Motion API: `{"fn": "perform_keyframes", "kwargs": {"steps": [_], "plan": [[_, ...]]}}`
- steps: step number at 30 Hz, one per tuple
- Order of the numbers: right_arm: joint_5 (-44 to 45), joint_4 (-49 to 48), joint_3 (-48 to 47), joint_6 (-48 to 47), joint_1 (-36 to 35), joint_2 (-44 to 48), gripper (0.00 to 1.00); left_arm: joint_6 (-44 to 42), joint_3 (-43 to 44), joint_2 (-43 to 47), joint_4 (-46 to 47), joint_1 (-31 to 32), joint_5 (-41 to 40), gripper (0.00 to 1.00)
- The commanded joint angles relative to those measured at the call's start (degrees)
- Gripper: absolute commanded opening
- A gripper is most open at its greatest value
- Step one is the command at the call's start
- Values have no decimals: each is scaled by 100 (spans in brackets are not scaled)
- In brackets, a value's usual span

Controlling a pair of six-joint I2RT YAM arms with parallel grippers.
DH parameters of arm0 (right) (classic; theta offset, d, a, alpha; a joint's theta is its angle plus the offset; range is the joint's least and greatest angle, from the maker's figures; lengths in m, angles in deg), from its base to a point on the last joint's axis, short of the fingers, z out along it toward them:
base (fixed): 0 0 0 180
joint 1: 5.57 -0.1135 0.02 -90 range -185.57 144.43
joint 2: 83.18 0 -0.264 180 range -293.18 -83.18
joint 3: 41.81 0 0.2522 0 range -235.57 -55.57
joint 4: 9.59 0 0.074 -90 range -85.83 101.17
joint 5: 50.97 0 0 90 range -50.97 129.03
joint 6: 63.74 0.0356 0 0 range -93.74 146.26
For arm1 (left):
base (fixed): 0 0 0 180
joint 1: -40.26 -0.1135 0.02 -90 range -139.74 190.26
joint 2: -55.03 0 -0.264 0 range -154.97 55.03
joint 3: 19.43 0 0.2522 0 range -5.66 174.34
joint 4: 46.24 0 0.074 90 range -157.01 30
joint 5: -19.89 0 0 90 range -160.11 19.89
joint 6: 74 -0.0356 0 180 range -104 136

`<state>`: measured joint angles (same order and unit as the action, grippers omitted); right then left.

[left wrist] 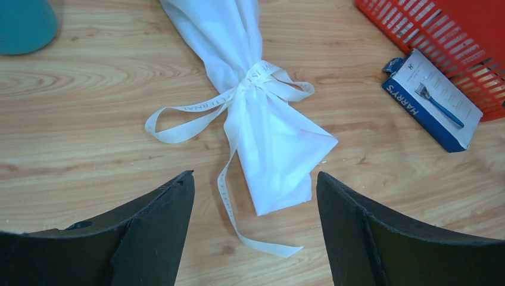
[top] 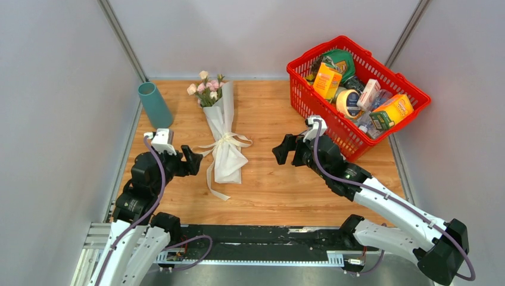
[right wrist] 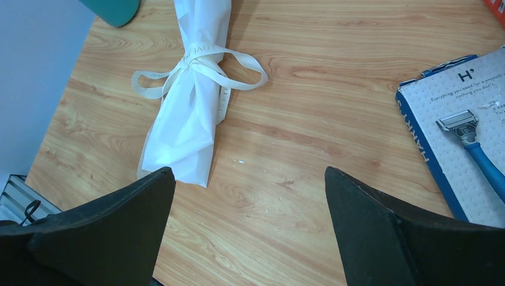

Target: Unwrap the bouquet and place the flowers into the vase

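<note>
The bouquet (top: 225,134) lies flat in the middle of the wooden table, a cone of white paper tied with a cream ribbon bow (left wrist: 262,74). Its flowers (top: 207,88), pink and cream roses, point to the far edge. The teal vase (top: 155,104) stands upright at the far left; its edge shows in both wrist views (left wrist: 24,24) (right wrist: 113,7). My left gripper (top: 192,161) (left wrist: 255,175) is open just left of the cone's narrow end, with a loose ribbon tail between its fingers' line. My right gripper (top: 283,150) (right wrist: 248,170) is open over bare wood, right of the bouquet (right wrist: 190,113).
A red plastic basket (top: 387,65) full of packaged goods stands at the far right. A blue and white razor box (left wrist: 432,98) (right wrist: 458,131) lies on the table beside it, near my right gripper. Grey walls close in the left, far and right sides.
</note>
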<state>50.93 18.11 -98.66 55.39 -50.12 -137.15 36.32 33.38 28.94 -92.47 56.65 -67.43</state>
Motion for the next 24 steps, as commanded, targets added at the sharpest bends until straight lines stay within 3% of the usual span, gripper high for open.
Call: {"fn": "perform_keyframes", "kwargs": {"steps": [1,9,12,16,24], "plan": [[-38,-110,-86,146,8,71,100,69,77,16,-49,-30,-92,82],[-512,-417,-60,401,8,10,100,87,68,-10,-58,-30,-197,81],[-1502,-1075,204,445,0,-235,98,122,85,-2,-102,-21,-250,80],[-2200,-1919,450,734,-123,-929,87,157,94,103,-146,-30,-478,80],[-1692,-2870,92,1042,-1423,-2791,58,157,77,209,-163,-21,-628,79]]}}
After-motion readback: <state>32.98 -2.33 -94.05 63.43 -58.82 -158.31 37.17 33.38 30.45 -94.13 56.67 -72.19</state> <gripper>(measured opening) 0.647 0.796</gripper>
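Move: The lower end of the bouquet's white wrapper lies about 17 cm to the right hand's left, level with it fore and aft, and roughly 18 cm below. At the same depth, the ribbon tail's tip is some 7 cm nearer the base than that end, and the ribbon knot about 13 cm beyond it. From the left hand, the wrapper end is about 10 cm right, 4 cm ahead and 20 cm down. Right hand swings about 11 cm left, down and slightly back towards the wrapper's lower end, fingers partly closing. ##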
